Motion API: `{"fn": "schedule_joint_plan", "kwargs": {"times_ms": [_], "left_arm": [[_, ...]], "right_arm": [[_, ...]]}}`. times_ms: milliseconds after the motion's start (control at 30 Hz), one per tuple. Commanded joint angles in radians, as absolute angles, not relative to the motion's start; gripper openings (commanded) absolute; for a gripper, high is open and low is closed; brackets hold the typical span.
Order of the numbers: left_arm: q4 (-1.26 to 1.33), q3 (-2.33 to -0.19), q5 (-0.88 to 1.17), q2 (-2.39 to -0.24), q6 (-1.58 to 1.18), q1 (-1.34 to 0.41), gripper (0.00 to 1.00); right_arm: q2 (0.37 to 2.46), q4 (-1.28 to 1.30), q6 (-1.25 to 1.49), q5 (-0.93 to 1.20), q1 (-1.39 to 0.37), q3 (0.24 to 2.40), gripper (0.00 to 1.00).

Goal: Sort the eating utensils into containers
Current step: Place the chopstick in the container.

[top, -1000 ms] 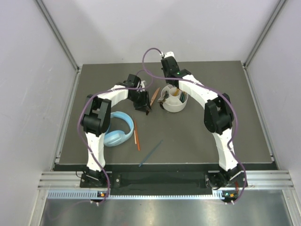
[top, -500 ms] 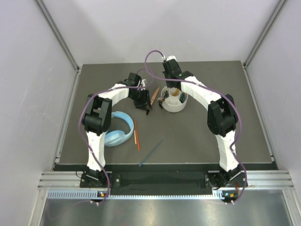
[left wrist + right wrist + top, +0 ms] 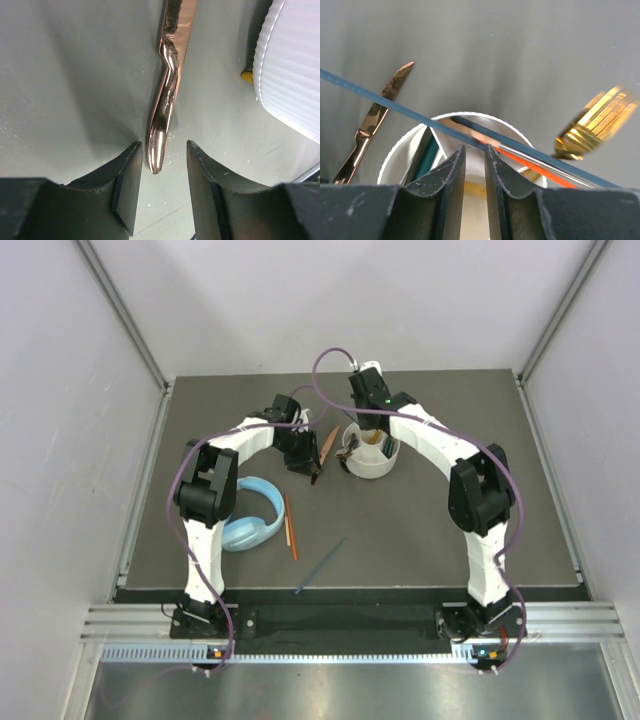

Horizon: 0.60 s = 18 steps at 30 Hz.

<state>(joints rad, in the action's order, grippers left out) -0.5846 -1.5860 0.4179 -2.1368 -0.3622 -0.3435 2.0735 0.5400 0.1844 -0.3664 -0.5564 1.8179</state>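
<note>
The white divided container [image 3: 373, 469] stands mid-table with several utensils in it. My right gripper [image 3: 364, 438] hangs over it; in the right wrist view its jaws [image 3: 475, 150] stand slightly open with nothing between them, above the container [image 3: 400, 147]. Just past the fingertips a teal chopstick [image 3: 395, 104], an orange chopstick [image 3: 540, 172] and a gold fork [image 3: 597, 125] lean over the rim. A bronze utensil [image 3: 329, 443] lies left of the container. My left gripper [image 3: 164, 170] is open around its handle tip [image 3: 167, 95] without gripping it.
Light blue headphones [image 3: 250, 516] lie at the left. Orange chopsticks [image 3: 290, 525] rest beside them, and a teal chopstick [image 3: 322, 564] lies near the front edge. The container's ribbed wall [image 3: 295, 75] is close on the right of my left gripper.
The right arm's elbow has swung to the right while its gripper stays over the container. The left arm has not moved.
</note>
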Motion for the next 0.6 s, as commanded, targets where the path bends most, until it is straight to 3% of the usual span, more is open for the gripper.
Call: {"fn": "schedule_joint_plan", "kwargs": {"times_ms": [0, 400, 567], "left_arm": [[-0.589, -1.631, 0.414, -2.151, -0.342, -0.347, 0.46], [-0.591, -1.655, 0.339, -2.119, -0.389, -0.322, 0.46], [-0.588, -1.66, 0.278, -2.076, -0.416, -0.278, 0.48]], "right_arm": [[1.977, 0.497, 0.201, -0.425, -0.563, 1.812, 0.22], [1.916, 0.5, 0.184, -0.27, -0.563, 1.896, 0.24], [1.85, 0.624, 0.201, -0.145, -0.564, 1.927, 0.28]]}}
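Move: Copper knife for the left hand: its middle lies about 5 cm ahead, 3 cm right and 3 cm below, the handle end nearly under the fingertips; the container stands some 13 cm right and 5 cm ahead. From the right hand, already open, the container's middle is about 9 cm below and 2 cm back, the blue chopstick leaning out of it some 2 cm left, 1 cm ahead and 3 cm down; a gold fork sticks out 5 cm right, 1 cm ahead. Lift the right gripper about 6 cm nearly straight up from the container, fingers staying parted as they leave the blue chopstick, drifting slightly left only late and rolling its left side up a little. Keep the left gripper half open and low over the knife's handle, easing it roughly 2 cm forward, then also slightly left, with a slight counter-clockwise turn. ##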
